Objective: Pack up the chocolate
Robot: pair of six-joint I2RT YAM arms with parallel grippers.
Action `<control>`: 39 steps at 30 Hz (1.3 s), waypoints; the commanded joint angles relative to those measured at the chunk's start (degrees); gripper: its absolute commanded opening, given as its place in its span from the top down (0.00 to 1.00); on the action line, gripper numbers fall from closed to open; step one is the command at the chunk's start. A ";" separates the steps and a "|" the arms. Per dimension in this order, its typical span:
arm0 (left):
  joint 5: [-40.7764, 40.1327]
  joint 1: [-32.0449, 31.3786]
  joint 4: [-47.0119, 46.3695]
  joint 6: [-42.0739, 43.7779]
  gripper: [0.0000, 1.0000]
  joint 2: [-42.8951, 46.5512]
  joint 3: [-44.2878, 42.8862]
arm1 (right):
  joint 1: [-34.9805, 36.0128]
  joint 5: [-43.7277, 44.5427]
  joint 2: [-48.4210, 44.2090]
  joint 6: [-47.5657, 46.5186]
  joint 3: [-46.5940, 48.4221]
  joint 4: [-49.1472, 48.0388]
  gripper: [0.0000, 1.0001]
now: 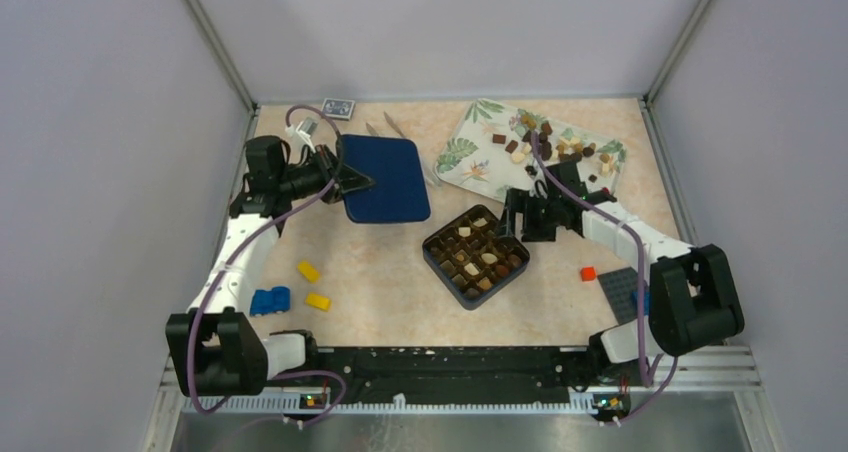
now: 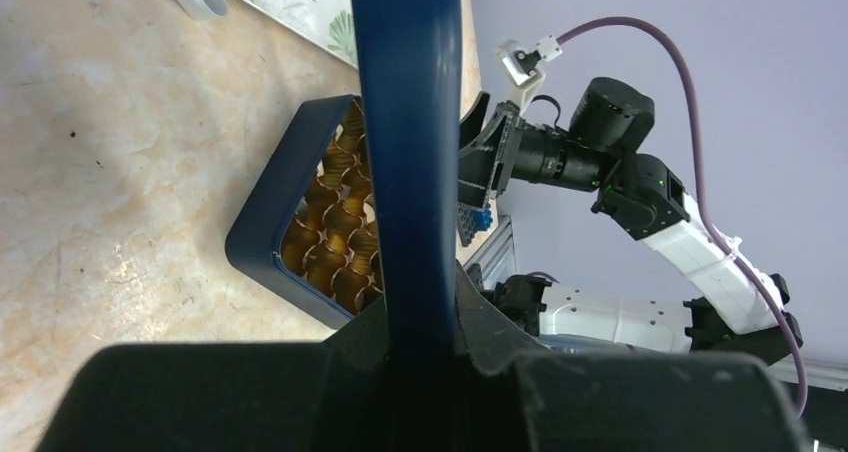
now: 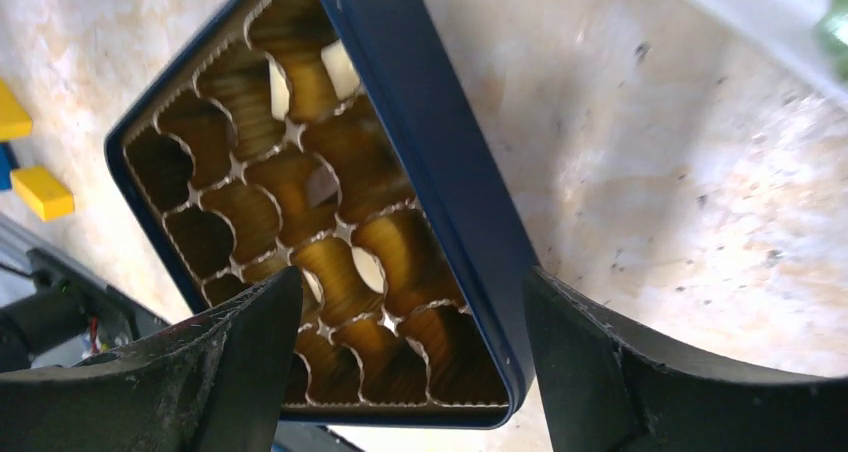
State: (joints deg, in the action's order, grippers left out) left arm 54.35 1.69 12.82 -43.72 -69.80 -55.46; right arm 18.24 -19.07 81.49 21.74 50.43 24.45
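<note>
The chocolate lies in two places: loose pieces (image 1: 556,144) on a leaf-print plate (image 1: 470,152) at the back right, and several pieces (image 1: 478,253) in the gold cups of a dark blue box (image 1: 437,262) mid-table. My left gripper (image 1: 352,183) is shut on the edge of the blue lid (image 1: 388,179), which it holds left of the box; the lid's edge (image 2: 410,122) runs straight up between its jaws (image 2: 420,307). My right gripper (image 3: 410,302) stands open astride a corner of the box rim (image 3: 450,172), holding nothing. Cream pieces (image 3: 340,69) sit in the cups.
Yellow bricks (image 1: 308,270) and a blue toy (image 1: 270,300) lie front left. A red brick (image 1: 588,273) and a grey baseplate (image 1: 622,292) are front right. A card box (image 1: 338,107) and tongs (image 1: 397,126) lie by the back wall.
</note>
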 commanded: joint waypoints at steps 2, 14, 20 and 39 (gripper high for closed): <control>1.98 -0.41 -4.73 -0.84 1.00 0.88 1.10 | 0.69 -7.03 -1.71 4.24 -3.94 -4.63 0.22; 1.57 -3.51 -5.95 -1.73 1.00 1.58 4.50 | 11.55 -10.40 -12.56 19.98 -11.96 -11.44 0.22; 1.87 -6.86 -10.29 -4.87 1.00 3.52 7.98 | 10.92 -2.37 -14.96 15.37 -7.43 -8.19 0.22; 11.55 -8.34 -25.04 -16.23 1.00 5.03 10.28 | 4.67 -30.86 -6.49 35.86 -13.15 -66.20 0.18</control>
State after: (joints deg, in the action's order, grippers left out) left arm 63.31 -6.00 -4.99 -57.43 -66.83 -45.30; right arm 21.80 -45.23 72.34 52.03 37.50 -26.98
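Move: Off to the right hand's left by about 13 cm and some 5 cm back is the middle of the chocolate box, roughly 5 cm lower. From that hand the chocolate tray is about 20 cm ahead, and a red cube 13 cm to the right and 9 cm back; the lid is some 28 cm left, 4 cm ahead and 18 cm higher. The left hand already holds that lid, its middle 8 cm right and 1 cm ahead; the box lies about 23 cm right, 8 cm back and 24 cm below it. Pushing the box along at its right-hand side with open fingers, the right hand dips a little and sweeps about 8 cm back and 6 cm left. It then comes off, rising some 13 cm while going forward and a bit left towards the lid, rolling about 45 degrees left side up, fingers still open. The left hand keeps its pinch on the lid, carrying it back and right some 5 cm each towards the box, dipping about 3 cm and rising again. ##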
